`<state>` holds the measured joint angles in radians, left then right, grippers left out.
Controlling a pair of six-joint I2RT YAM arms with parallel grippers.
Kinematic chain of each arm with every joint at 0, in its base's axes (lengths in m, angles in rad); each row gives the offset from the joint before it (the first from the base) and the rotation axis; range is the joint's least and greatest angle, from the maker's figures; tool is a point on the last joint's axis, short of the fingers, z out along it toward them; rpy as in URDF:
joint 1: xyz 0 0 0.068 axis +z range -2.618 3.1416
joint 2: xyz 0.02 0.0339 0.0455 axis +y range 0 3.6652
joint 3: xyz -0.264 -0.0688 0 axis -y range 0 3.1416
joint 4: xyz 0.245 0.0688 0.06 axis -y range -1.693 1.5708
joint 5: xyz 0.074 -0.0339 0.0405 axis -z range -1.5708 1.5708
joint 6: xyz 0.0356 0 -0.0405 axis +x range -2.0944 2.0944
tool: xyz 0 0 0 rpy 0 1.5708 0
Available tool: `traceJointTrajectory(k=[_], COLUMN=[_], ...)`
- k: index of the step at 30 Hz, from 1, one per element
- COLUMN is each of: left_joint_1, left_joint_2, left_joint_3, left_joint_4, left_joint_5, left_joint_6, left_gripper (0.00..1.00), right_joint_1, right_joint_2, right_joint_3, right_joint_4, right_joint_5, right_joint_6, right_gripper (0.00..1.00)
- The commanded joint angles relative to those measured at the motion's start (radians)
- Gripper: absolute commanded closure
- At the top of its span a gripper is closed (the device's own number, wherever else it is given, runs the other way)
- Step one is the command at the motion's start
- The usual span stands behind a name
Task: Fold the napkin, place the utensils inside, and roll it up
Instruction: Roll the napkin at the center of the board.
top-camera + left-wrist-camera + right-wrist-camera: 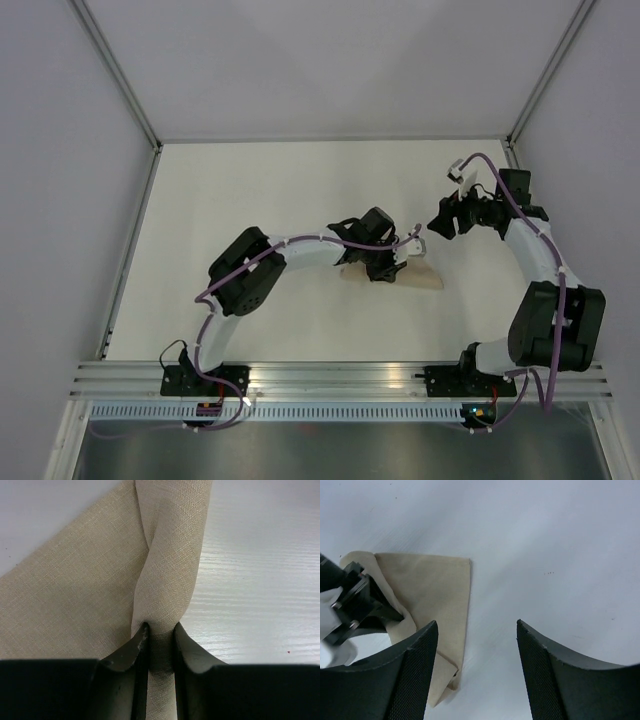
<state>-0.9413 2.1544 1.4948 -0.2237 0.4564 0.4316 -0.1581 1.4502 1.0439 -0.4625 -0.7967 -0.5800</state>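
The beige napkin point(421, 276) lies folded at the middle of the table, with one edge gathered into a rolled ridge point(172, 555). My left gripper point(160, 627) is shut on that ridge, and cloth fills the gap between its fingers. In the top view the left gripper point(385, 264) sits over the napkin's left part. My right gripper point(441, 222) hangs up and to the right of the napkin, open and holding nothing. In the right wrist view the napkin point(437, 582) lies left of the right gripper point(476, 625). The utensils are hidden or out of view.
The white table point(280, 190) is walled by grey panels at the back and sides. A metal rail point(330, 378) carrying both arm bases runs along the near edge. The left arm point(300, 250) stretches across the table's middle.
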Motion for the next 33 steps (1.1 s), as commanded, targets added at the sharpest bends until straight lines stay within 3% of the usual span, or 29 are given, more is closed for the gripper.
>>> traceJointTrajectory(k=[1, 10, 17, 27, 33], left_joint_1=[0.005, 0.041, 0.068, 0.09, 0.091], left_joint_2=[0.137, 0.246, 0.292, 0.341, 0.361], left_joint_3=[-0.005, 0.107, 0.162, 0.209, 0.228], left_joint_4=[-0.288, -0.414, -0.48, -0.522, -0.539], left_joint_5=[0.102, 0.168, 0.199, 0.229, 0.242], left_joint_6=[-0.077, -0.09, -0.099, -0.113, -0.114], left_gripper=[0.98, 0.98, 0.97, 0.96, 0.96], right_joint_1=[-0.008, 0.008, 0.204, 0.42, 0.517], right_joint_2=[-0.141, -0.416, -0.497, -0.429, -0.41], right_joint_3=[-0.073, -0.297, -0.51, -0.628, -0.642], right_joint_4=[0.019, -0.05, 0.068, 0.312, 0.367], right_joint_5=[-0.072, -0.076, 0.121, 0.327, 0.441], right_joint_6=[-0.049, -0.267, -0.302, -0.287, -0.284], right_gripper=[0.3, 0.3, 0.3, 0.32, 0.32])
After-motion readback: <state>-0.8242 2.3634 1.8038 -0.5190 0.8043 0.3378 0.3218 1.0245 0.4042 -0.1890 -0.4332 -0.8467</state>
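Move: The napkin roll lies crosswise. Its middle is about 10 cm back, 14 cm left and 13 cm below the right hand. The left gripper, already pinching the roll, is about 11 cm back, 16 cm left and 13 cm below the right hand. From the left hand, the roll's middle is about 2 cm right and level fore and aft. The unrolled flap lies beyond the roll, its middle some 5 cm ahead of the left hand and 4 cm right. Still pinching the roll, the left hand stays almost in place and tips about 25 degrees, its top going forward towards the unrolled flap. The empty right hand, fingers staying open, rises slightly as it swings back, then sinks leftward to the roll's near side, ending about 12 cm back, 10 down and 7 left, easing forward at the last; it turns counter-clockwise and dips its left side, each about 20 degrees. It comes close beside the left fingers, but touch can't be made out. ##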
